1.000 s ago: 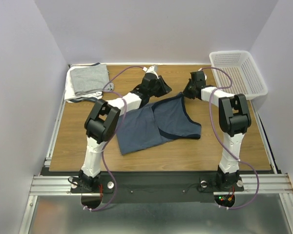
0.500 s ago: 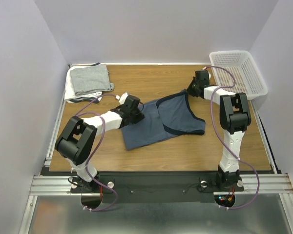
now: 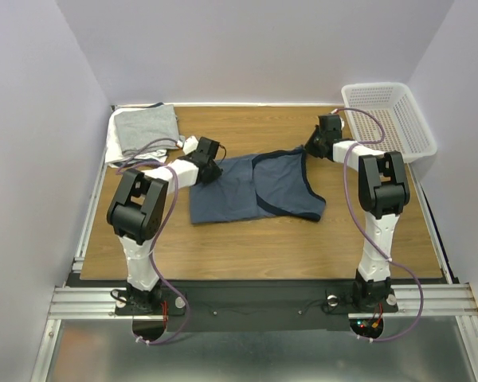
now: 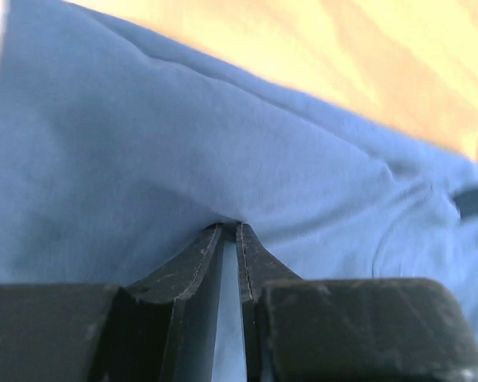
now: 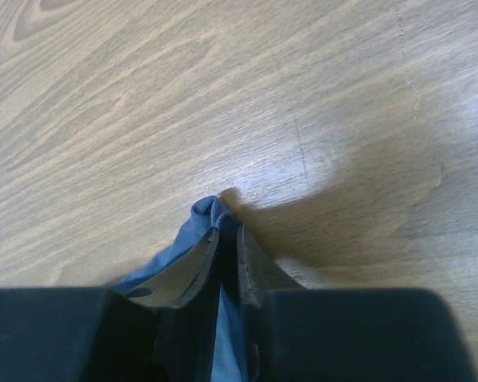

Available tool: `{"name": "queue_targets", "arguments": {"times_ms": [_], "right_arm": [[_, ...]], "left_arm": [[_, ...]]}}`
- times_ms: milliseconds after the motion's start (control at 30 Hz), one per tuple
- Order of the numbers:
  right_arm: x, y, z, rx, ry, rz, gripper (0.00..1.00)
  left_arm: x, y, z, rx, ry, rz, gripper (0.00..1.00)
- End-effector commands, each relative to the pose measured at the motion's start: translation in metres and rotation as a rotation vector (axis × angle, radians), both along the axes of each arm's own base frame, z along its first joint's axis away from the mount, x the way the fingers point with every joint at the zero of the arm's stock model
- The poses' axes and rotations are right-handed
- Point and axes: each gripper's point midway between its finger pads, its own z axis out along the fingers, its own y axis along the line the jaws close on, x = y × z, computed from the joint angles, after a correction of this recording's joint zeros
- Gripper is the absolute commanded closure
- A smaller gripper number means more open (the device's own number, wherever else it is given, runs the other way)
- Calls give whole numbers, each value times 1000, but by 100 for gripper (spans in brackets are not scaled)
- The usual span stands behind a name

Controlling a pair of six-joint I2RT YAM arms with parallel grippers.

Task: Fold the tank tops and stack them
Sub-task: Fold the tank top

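Note:
A slate-blue tank top [image 3: 251, 187] with navy trim lies spread across the middle of the wooden table [image 3: 247, 239]. My left gripper [image 3: 209, 163] is shut on the cloth a little in from its left edge; in the left wrist view the blue cloth [image 4: 223, 135] bunches up at the closed fingertips [image 4: 229, 229]. At the shirt's far right corner, my right gripper [image 3: 316, 145] is shut on a pinch of blue cloth [image 5: 211, 211] that pokes out past its tips [image 5: 228, 227]. A folded grey tank top [image 3: 147, 127] rests on a white one [image 3: 118, 153] at the far left corner.
A white perforated basket [image 3: 389, 119] stands at the far right corner, close behind the right arm. Bare wood shows in front of the shirt and along the far edge. White walls close in the table on three sides.
The left gripper has swept from the middle of the shirt out to the left, pulling its left edge along. The shirt now lies flatter. The right gripper has stayed at the far right corner.

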Motion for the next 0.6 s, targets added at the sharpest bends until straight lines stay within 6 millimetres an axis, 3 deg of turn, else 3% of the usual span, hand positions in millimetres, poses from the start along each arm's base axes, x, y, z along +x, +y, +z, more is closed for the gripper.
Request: {"name": "queue_targets", "arguments": {"times_ms": [0,33,67,100,267,333,433,567], "right_arm": [[20,2,27,29,-81,1,78],[20,3,27,31,-81,1,75],[20,2,27,30,-81,0,64],[19,2,27,27,-80,-2,61],[13,-8,22,16,-66,-27,56],[13,-13,25,23,-67,-34,50],[9,-14,34,27,-79,-33,39],[-4,-15,58,29,-105,-27,37]], "left_arm": [[15,46,-17,266,66,28,76],[20,48,-17,288,64,32,76],[31,47,-9,295,43,39,77],[32,53,-16,326,61,46,77],[47,63,-17,318,59,68,77],[52,62,-14,319,50,49,77],[65,46,4,268,-16,-14,77],[77,27,33,197,-102,-83,73]]}}
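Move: My left hand already has the far-left edge of the dark blue tank top, whose middle lies about 16 cm to the right and 5 cm back, barely lower. The folded stack is some 28 cm to its left and 15 cm farther out. My right fingers still hold the strap corner; from there the tank top's middle is roughly 21 cm left and 15 cm back, and the basket about 31 cm right and 10 cm ahead. I drag the held edge along the table with my left hand, forward and then also left, about 8 cm in all towards the stack, slowing to a stop as the wrist rolls its left side up a bit over 10 degrees. My right hand stays by the strap corner, opens wide to let go, and starts rising about 1 cm. ##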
